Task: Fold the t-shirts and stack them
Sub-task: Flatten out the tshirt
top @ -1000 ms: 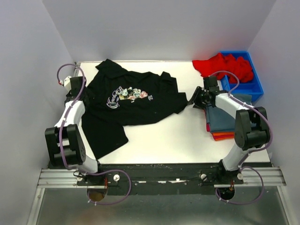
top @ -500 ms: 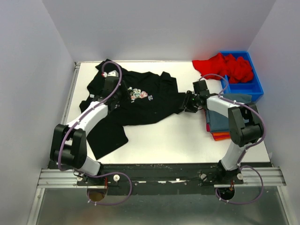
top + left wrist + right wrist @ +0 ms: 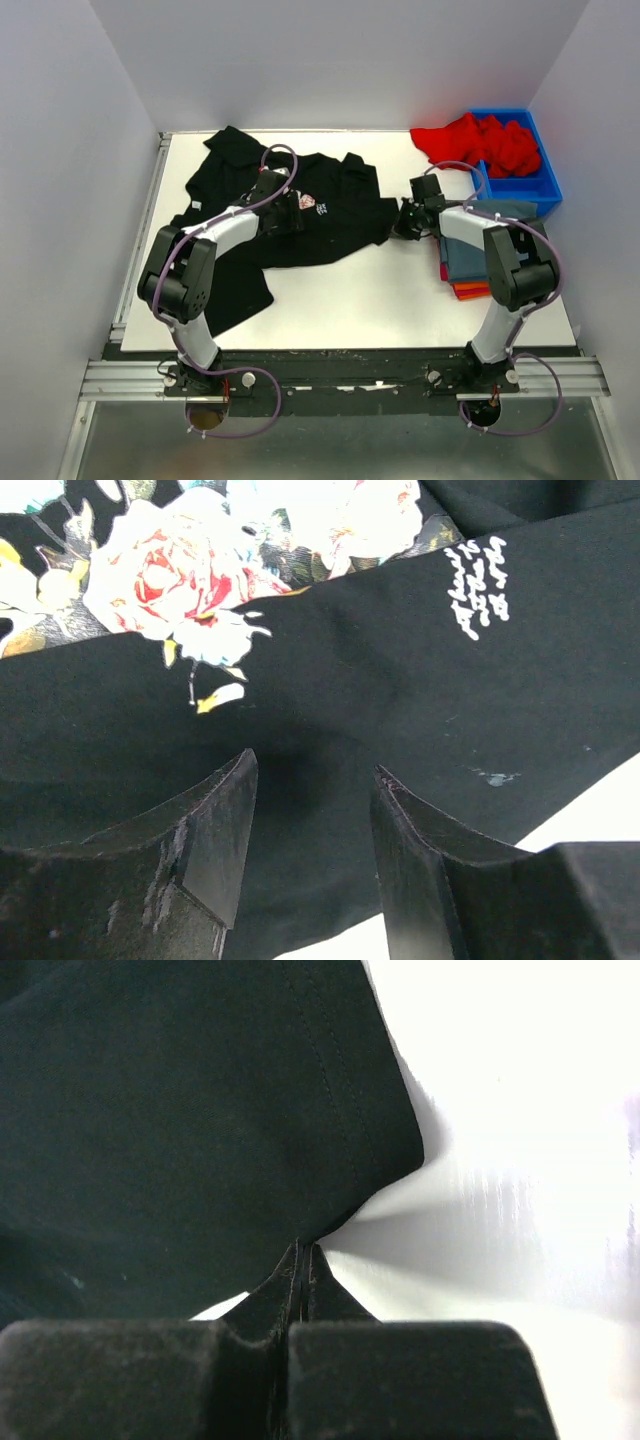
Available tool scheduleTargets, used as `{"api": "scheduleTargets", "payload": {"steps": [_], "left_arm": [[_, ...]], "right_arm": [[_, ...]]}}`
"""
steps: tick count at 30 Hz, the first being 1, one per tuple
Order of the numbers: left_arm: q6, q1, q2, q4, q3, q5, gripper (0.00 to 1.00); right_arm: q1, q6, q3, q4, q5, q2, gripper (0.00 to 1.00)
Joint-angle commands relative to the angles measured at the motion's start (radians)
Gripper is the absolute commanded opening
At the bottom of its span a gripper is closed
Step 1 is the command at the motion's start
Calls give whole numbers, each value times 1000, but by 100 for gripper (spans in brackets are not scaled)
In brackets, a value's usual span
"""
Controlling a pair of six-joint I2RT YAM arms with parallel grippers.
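A black t-shirt point(image 3: 335, 225) with a flowered chest print lies spread and rumpled across the table's far half. My left gripper point(image 3: 291, 214) hovers open just over the print, its fingers point(image 3: 215, 830) straddling plain black cloth point(image 3: 400, 660) with nothing pinched. My right gripper point(image 3: 404, 226) is shut on the edge of the shirt's right sleeve point(image 3: 180, 1110), and the cloth is drawn into a point at my right gripper's point(image 3: 305, 1252) tips. A slate-blue t-shirt point(image 3: 480, 250) lies folded on an orange one point(image 3: 475, 291) at the right. A red t-shirt point(image 3: 480, 140) hangs crumpled out of the bin.
A blue plastic bin point(image 3: 545, 185) stands at the back right corner, beside the folded stack. Bare white table point(image 3: 360, 300) lies in front of the black shirt. Grey walls close in the left, back and right sides.
My left arm has swung from the table's left edge across the shirt to the chest print. My right gripper moved slightly left and shut on the sleeve edge.
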Motion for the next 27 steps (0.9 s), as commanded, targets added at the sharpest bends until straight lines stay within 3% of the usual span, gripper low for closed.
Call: {"api": "scheduleTargets", "payload": {"steps": [1,8,10,13,15,18,20,21,27], "left_arm": [[81,-6,48,4,26,-17,58],[120,-6,146,-112,112,-190,50],[117,-6,164,-140,132,-218,39],[115,-6,168,-139,134,-204,10],[117,-6,157,-131,125,-200,0],[109,-5,149,-155,126,-267,0],[100,-3,137,-160,120,-299,0],[97,-1,129,-159,112,-310,0],[46,20,82,-149,77,-364,0]], "right_arm": [[6,-11,-43,-3,96,-120,1],[5,-34,-82,-16,158,-252,1],[5,-35,-86,-16,174,-275,1],[5,-37,-88,-13,175,-291,1],[5,-34,-88,-13,189,-292,1],[0,-35,-88,-16,205,-297,7],[-3,-32,-91,-15,203,-299,33],[-4,-37,-97,-10,189,-297,37],[-3,-40,-102,26,71,-219,34]]}}
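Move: The black t-shirt spreads beneath both hands. The slack cloth the left fingers will pinch is about 2 cm ahead, 2 cm left and 3 cm below them; the flower print lies some 6 cm ahead and 2 cm left, the small white lettering 3 cm ahead and 6 cm right of that hand. The right fingers are already shut on the shirt's right edge; the folded stack is about 18 cm to their right and 2 cm back. The slack cloth just below the flower print is pinched by the left hand, which sinks about 3 cm with a little forward and left, shuts fully, then keeps drawing left another 2 cm, its left side rolling up some 15 degrees in all. Meanwhile the right hand rises nearly 8 cm off the shirt's right edge, easing right and tipping its fingers upward, then reopens to part width and sinks slightly. ##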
